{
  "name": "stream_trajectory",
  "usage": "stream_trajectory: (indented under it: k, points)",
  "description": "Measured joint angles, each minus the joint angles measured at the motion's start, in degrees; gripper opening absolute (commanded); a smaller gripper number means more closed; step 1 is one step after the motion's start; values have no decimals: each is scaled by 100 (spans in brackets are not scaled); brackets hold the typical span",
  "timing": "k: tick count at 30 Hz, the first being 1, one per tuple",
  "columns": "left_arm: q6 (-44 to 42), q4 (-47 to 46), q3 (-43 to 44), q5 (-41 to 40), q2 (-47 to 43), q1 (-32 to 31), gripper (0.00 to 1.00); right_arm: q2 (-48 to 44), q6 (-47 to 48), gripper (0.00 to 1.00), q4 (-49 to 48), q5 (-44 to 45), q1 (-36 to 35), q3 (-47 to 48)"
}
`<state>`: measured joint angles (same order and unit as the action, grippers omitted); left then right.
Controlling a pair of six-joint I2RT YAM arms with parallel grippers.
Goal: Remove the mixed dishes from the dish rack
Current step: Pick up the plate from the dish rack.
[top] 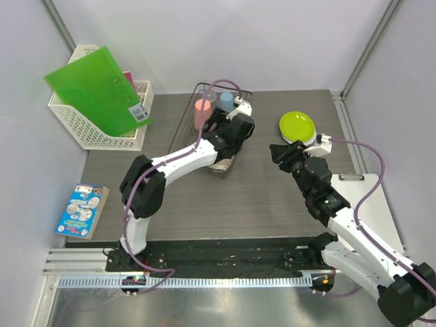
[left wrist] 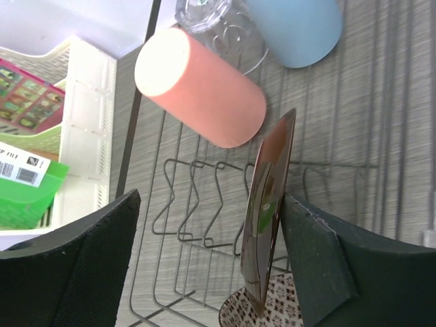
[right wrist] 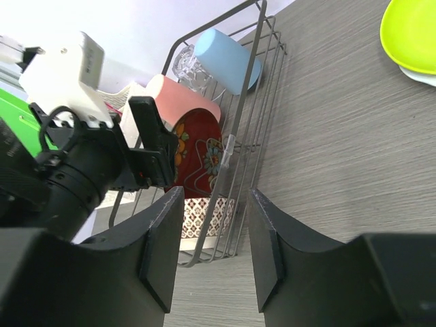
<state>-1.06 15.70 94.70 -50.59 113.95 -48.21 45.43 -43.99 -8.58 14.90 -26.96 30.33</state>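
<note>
The black wire dish rack (top: pixel 197 95) stands at the table's back centre. In it lie a pink cup (left wrist: pixel 204 88) and a light blue cup (left wrist: pixel 296 27). A red patterned plate (left wrist: pixel 269 218) stands on edge in it, above a patterned white bowl (left wrist: pixel 272 310). My left gripper (left wrist: pixel 211 204) is open and astride the red plate: its right pad (left wrist: pixel 320 259) touches the plate, the left pad is far off. A yellow-green plate (top: pixel 297 125) lies on a pale plate (right wrist: pixel 419 73) on the table. My right gripper (right wrist: pixel 214 204) hangs open and empty between rack and plates.
A clear glass (left wrist: pixel 208 17) lies in the rack beside the cups. A white lattice basket (top: pixel 75 126) with a green folder (top: pixel 102 95) stands at the back left. A blue book (top: pixel 82 210) lies near the front left edge.
</note>
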Motion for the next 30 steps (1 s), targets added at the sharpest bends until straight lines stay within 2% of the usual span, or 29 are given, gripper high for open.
stream_trajectory:
  k: [2,7,11,16,22,28,30]
  points:
    - [-105,-136,-160,-142,22,-11,77,0,17,47,4,0,0,0]
    - [-236,-328,-400,-358,114,-42,62,-7,33,46,9,4,0,0]
    - [-245,-396,-426,-435,229,-44,44,-35,39,46,48,17,0,0]
    - [-245,-603,-625,-581,247,-66,29,-94,42,46,90,46,0,0]
    - [-269,-1088,-916,-765,216,-85,18,-92,42,46,96,68,0,0]
    - [-367,-1340,-1099,-778,109,-149,1,-92,44,46,96,109,0,0]
    - [-398,-1381,-1169,-789,48,-149,0,-92,48,45,101,118,0,0]
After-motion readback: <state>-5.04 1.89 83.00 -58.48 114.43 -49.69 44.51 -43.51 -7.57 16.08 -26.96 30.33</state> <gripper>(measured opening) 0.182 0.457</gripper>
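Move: The dark red plate stands on edge in the rack, its middle around 8 cm below the left hand and 2 cm ahead, with its upper rim already between the open fingers. The pink cup is about 6 cm ahead and 5 cm left, the blue cup 10 cm ahead and 2 cm right, the patterned bowl about 9 cm back and 10 cm down. From the right hand the plate lies some 16 cm left, 5 cm ahead and 12 cm down. The plate's upper rim is what the left hand sinks over: it goes down about 4 cm, drifting 1 to 2 cm left with a slight roll, while the wide-open fingers close steadily from either side and pinch the rim. Once they stop closing, the hand stays almost in place, easing up barely half a centimetre. ##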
